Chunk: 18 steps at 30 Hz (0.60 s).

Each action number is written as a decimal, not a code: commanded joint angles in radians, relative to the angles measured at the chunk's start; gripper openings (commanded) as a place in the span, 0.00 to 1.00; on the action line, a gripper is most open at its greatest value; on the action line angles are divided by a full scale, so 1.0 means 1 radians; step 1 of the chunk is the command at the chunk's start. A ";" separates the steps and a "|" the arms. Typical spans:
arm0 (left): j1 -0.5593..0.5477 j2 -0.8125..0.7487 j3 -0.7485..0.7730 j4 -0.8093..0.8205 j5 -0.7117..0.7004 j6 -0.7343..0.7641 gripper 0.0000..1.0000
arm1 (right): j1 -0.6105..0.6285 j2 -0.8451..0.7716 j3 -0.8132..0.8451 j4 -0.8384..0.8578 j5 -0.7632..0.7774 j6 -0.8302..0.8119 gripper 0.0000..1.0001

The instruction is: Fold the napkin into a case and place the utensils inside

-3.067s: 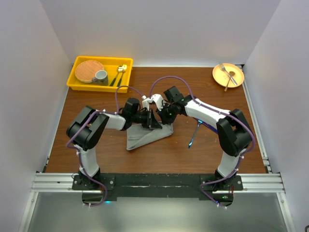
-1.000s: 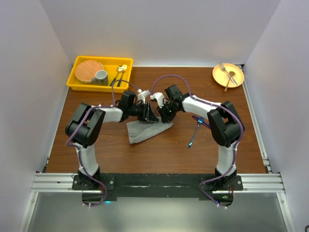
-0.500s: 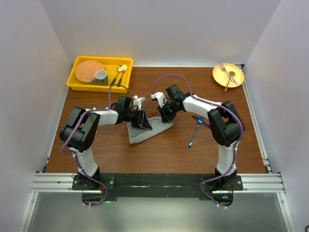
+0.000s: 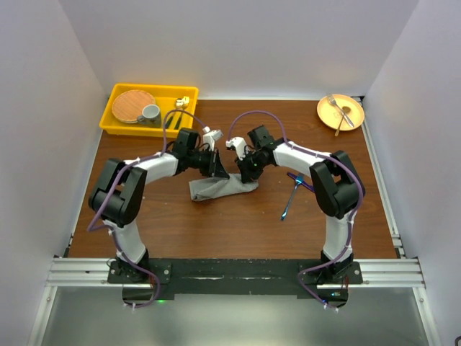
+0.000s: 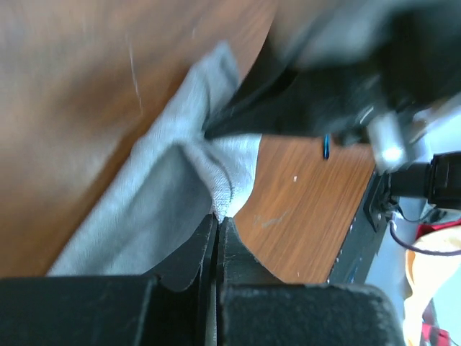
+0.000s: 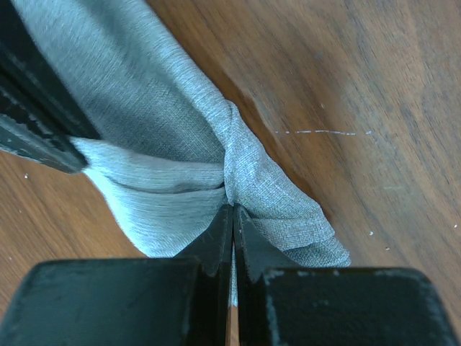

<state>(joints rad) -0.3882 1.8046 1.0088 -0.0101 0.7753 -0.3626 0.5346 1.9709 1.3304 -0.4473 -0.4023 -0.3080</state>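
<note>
The grey napkin (image 4: 216, 189) lies bunched into a narrow strip on the wooden table (image 4: 238, 227). My left gripper (image 4: 217, 169) is shut, pinching a raised fold of the napkin (image 5: 151, 202) at its fingertips. My right gripper (image 4: 245, 170) is shut on the napkin (image 6: 166, 137) too, holding a gathered pleat at the strip's right end. The two grippers sit close together over the cloth. A blue-handled utensil (image 4: 290, 199) lies on the table to the right of the napkin, apart from both grippers; a purple one crosses it.
A yellow tray (image 4: 115, 124) at the back left holds a woven round mat, a grey cup and dark-handled gold cutlery. An orange plate (image 4: 349, 122) with a silver fork sits at the back right. White walls close in both sides.
My left gripper has shut on a fold of the napkin and shifted back. The cloth has drawn into a narrower bundle. The right gripper stays shut on its end.
</note>
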 commanded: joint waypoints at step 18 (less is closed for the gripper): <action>0.057 0.239 0.068 -0.070 -0.015 0.065 0.00 | -0.024 0.000 0.185 -0.152 -0.007 0.004 0.00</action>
<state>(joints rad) -0.3443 2.0010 1.0904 -0.0437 0.8104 -0.3294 0.5179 1.9926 1.4513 -0.5365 -0.3851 -0.3069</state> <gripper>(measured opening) 0.027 0.007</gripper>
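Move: The napkin, now a narrow folded strip, has its middle almost under the left fingers, about 6 cm below, 1 cm nearer the base and 1 cm to their left; its gathered flap is already pinched in them. From the right fingertips, which hold down its right end, that middle lies about 8 cm left and 2 cm back. The blue utensil is some 14 cm right and 5 cm back of the right hand, the dark-blue knife about 20 cm right and 2 cm back. The napkin's lifted flap is carried by the left hand a little forward, then mostly straight down, about 5 cm, onto the strip, where the still-shut fingers stay as the wrist tips slightly. Meanwhile the right hand, fingers shut as before, eases up and forward off the right end, roughly 2 cm each way. ##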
